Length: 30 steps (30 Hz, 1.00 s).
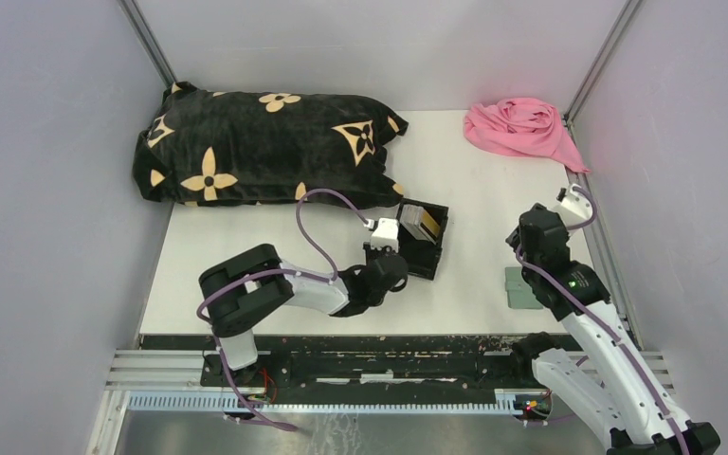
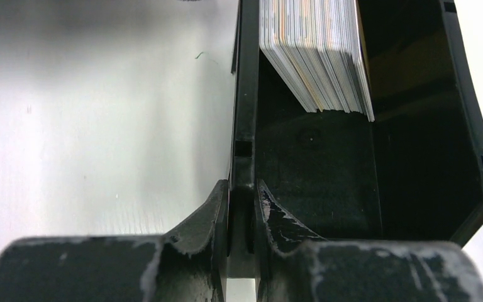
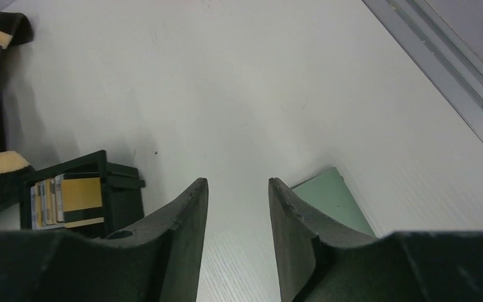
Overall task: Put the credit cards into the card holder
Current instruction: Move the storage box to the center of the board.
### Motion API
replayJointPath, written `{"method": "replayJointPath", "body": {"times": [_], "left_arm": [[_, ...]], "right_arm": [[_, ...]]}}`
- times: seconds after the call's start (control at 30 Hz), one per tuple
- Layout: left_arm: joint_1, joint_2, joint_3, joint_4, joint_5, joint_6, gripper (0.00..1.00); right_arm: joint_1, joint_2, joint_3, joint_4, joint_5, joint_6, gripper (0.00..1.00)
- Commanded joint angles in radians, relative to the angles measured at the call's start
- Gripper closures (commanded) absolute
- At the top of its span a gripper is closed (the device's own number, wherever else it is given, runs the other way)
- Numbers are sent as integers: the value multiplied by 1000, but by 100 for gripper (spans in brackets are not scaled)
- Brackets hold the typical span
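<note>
The credit cards stand on edge as a stack inside a black open-topped box. In the left wrist view the stack of cards leans at the far end of the box. My left gripper is shut on the box's left wall, one finger outside and one inside; from above the left gripper sits at the box's near-left side. The sage-green card holder lies flat at the right, partly under my right arm. My right gripper hangs open and holds nothing, with the card holder just right of its fingers.
A black pillow with tan flowers lies along the back left. A pink cloth is bunched in the back right corner. A metal rail and grey walls border the table. The box with the cards also shows at the right wrist view's left.
</note>
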Motion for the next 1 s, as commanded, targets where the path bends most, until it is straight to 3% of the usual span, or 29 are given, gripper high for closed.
{"method": "replayJointPath", "body": {"times": [0.0,0.27,0.43,0.57,0.83,0.97], "left_arm": [[-57,-12,89,-334,-237,-285,97],[-117,33,165,-645,-303,-671,97],[-120,3,123,-699,-322,-811,97],[-121,-31,102,-716,-339,-859,97],[-127,-104,99,-731,-410,-840,97],[-128,-111,104,-726,-430,-827,96]], "right_arm": [[0,26,0,-77,90,75,54],[-9,114,-29,-171,139,301,48],[-34,139,-54,-184,125,384,29],[-86,147,-74,-181,90,408,19],[-303,209,-146,-73,-119,411,15],[-341,267,-164,-20,-182,409,13]]}}
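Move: My left hand already grips the box's left wall near its near end; the storage box's middle lies about 8 cm right, 4 ahead and 3 lower, and the board's center some 8 cm left and 5 ahead. The card stack is roughly 8 cm ahead and 7 right. From my right hand, the green card holder lies about 6 cm back, 7 right and 18 below; the box is some 20 cm left and 7 ahead. Keeping its pinch on the box wall, my left hand draws back about 4 cm, then goes left some 5 cm, staying level and turning counter-clockwise by roughly 25 degrees. Meanwhile I sink my right hand about 12 cm towards the green card holder, drifting right and slightly back, turning clockwise, tipping farther down and spreading its fingers wide, still clear of it. ##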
